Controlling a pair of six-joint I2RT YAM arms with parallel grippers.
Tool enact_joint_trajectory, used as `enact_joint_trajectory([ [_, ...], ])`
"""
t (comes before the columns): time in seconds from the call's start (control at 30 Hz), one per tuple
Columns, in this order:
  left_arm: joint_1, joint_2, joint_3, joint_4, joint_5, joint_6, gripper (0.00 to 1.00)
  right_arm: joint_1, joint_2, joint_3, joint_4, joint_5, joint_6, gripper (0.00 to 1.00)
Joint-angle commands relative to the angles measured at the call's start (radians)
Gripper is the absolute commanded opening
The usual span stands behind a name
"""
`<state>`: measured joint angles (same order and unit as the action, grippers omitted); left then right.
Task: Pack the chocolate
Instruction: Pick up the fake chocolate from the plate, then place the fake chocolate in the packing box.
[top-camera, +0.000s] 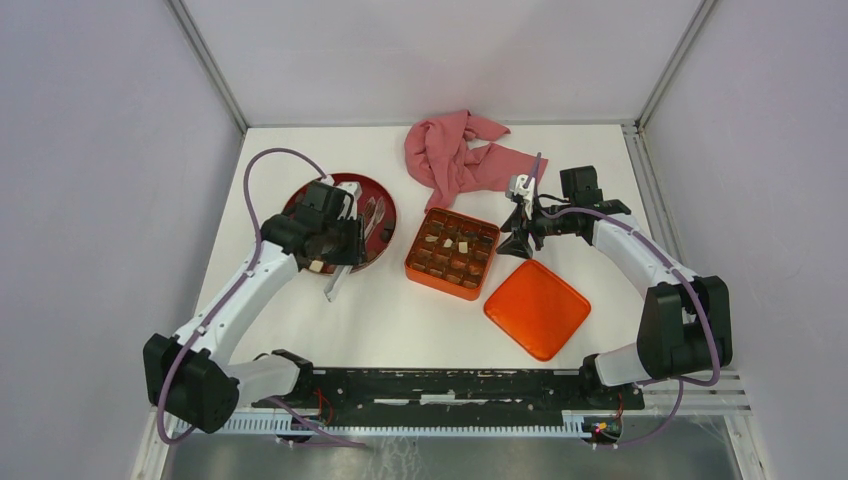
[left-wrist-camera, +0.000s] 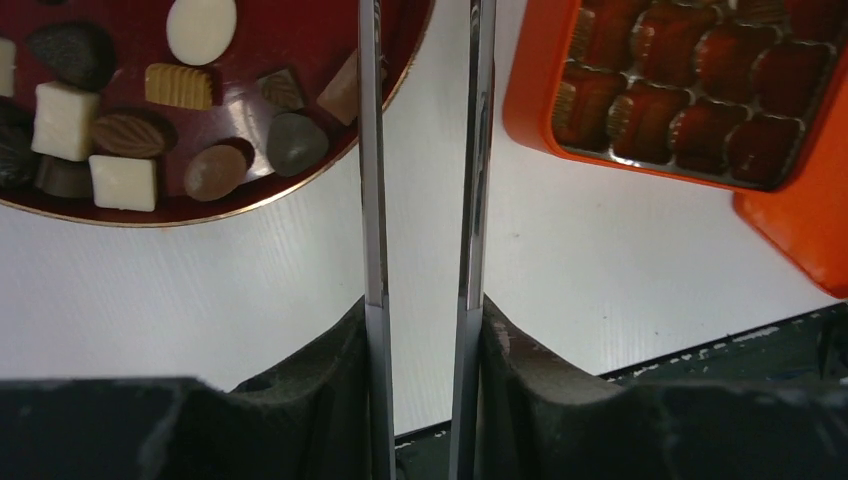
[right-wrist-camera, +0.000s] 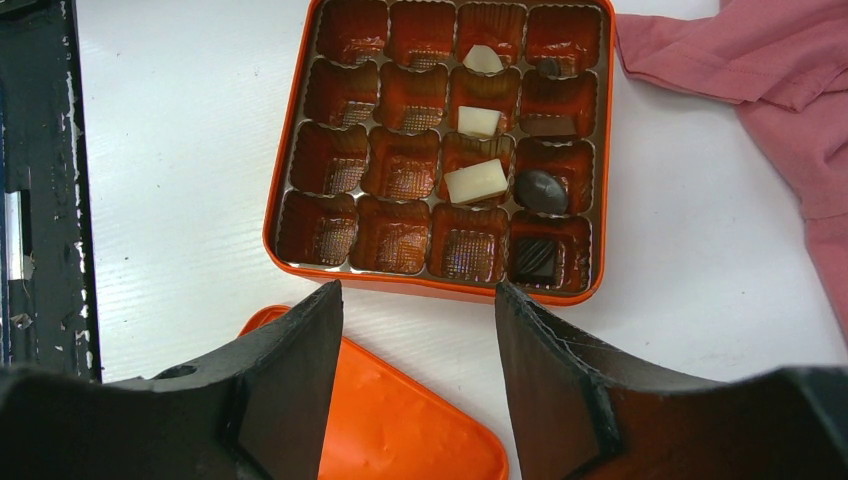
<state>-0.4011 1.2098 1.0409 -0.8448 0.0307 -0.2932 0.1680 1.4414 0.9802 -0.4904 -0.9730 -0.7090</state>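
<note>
Chocolate pieces (left-wrist-camera: 125, 182), dark, tan and cream, lie on the round dark-red plate (left-wrist-camera: 200, 215). Several more chocolate pieces (right-wrist-camera: 477, 182) sit in the back rows of the orange gridded tin (right-wrist-camera: 283, 150). My left gripper (left-wrist-camera: 425, 305) is shut on metal tweezers (left-wrist-camera: 372, 150), whose two blades run apart and out of the top of the left wrist view. It hovers between plate and tin (top-camera: 452, 253), and I see nothing between the blades. My right gripper (right-wrist-camera: 417, 292) stands open and empty just beside the tin's edge.
The orange lid (top-camera: 537, 308) lies flat to the right of the tin, partly under my right gripper (top-camera: 518, 240). A crumpled pink cloth (top-camera: 455, 155) lies behind the tin. A black rail runs along the table's near edge.
</note>
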Motion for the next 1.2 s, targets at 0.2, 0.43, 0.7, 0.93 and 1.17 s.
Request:
enact_joint_trajectory([
  [0.2,0.001,-0.057,-0.013,0.095,0.050,-0.023,0.02,-0.003,0.001,0.043,-0.002,-0.033,-0.018,0.63],
  [0.43,0.002,-0.030,-0.004,0.076,-0.014,-0.012,0.02,-0.003,-0.001,0.043,-0.002,-0.033,-0.019,0.63],
  [0.7,0.001,-0.047,-0.024,0.098,0.026,-0.018,0.02,-0.003,0.000,0.043,-0.002,-0.035,-0.018,0.64],
  [0.93,-0.023,-0.097,-0.084,0.238,0.274,-0.069,0.02,-0.002,0.005,0.042,0.001,-0.030,-0.018,0.64],
  [1.17,-0.201,-0.086,-0.154,0.443,0.325,-0.173,0.02,-0.003,0.004,0.040,0.009,-0.018,-0.011,0.64],
])
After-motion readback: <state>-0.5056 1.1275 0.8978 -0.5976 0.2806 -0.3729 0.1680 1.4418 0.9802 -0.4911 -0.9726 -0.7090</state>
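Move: The left hand still grips the tongs. The open box they are carried to has its middle about 21 cm to the hand's right, roughly 2 cm ahead and 13 cm below. The red plate's middle is about 7 cm ahead, 5 cm left and 13 cm below; the pink cloth is about 21 cm ahead and 26 cm right, at table height. For the waiting right hand, the box lies about 11 cm left, 2 cm back and 12 cm below. Keeping its grip on the tongs, the left hand first makes a small shift right and up of little more than a centimetre, comes back and pauses almost where it began above the plate's near side. It then sweeps right with gathering speed, ending about 7 cm over and 2 cm nearer the base at almost the same height, while the wrist swings the fingers some 20 degrees towards the right and clockwise, taking the tong tips from above the plate to the box's left edge. ##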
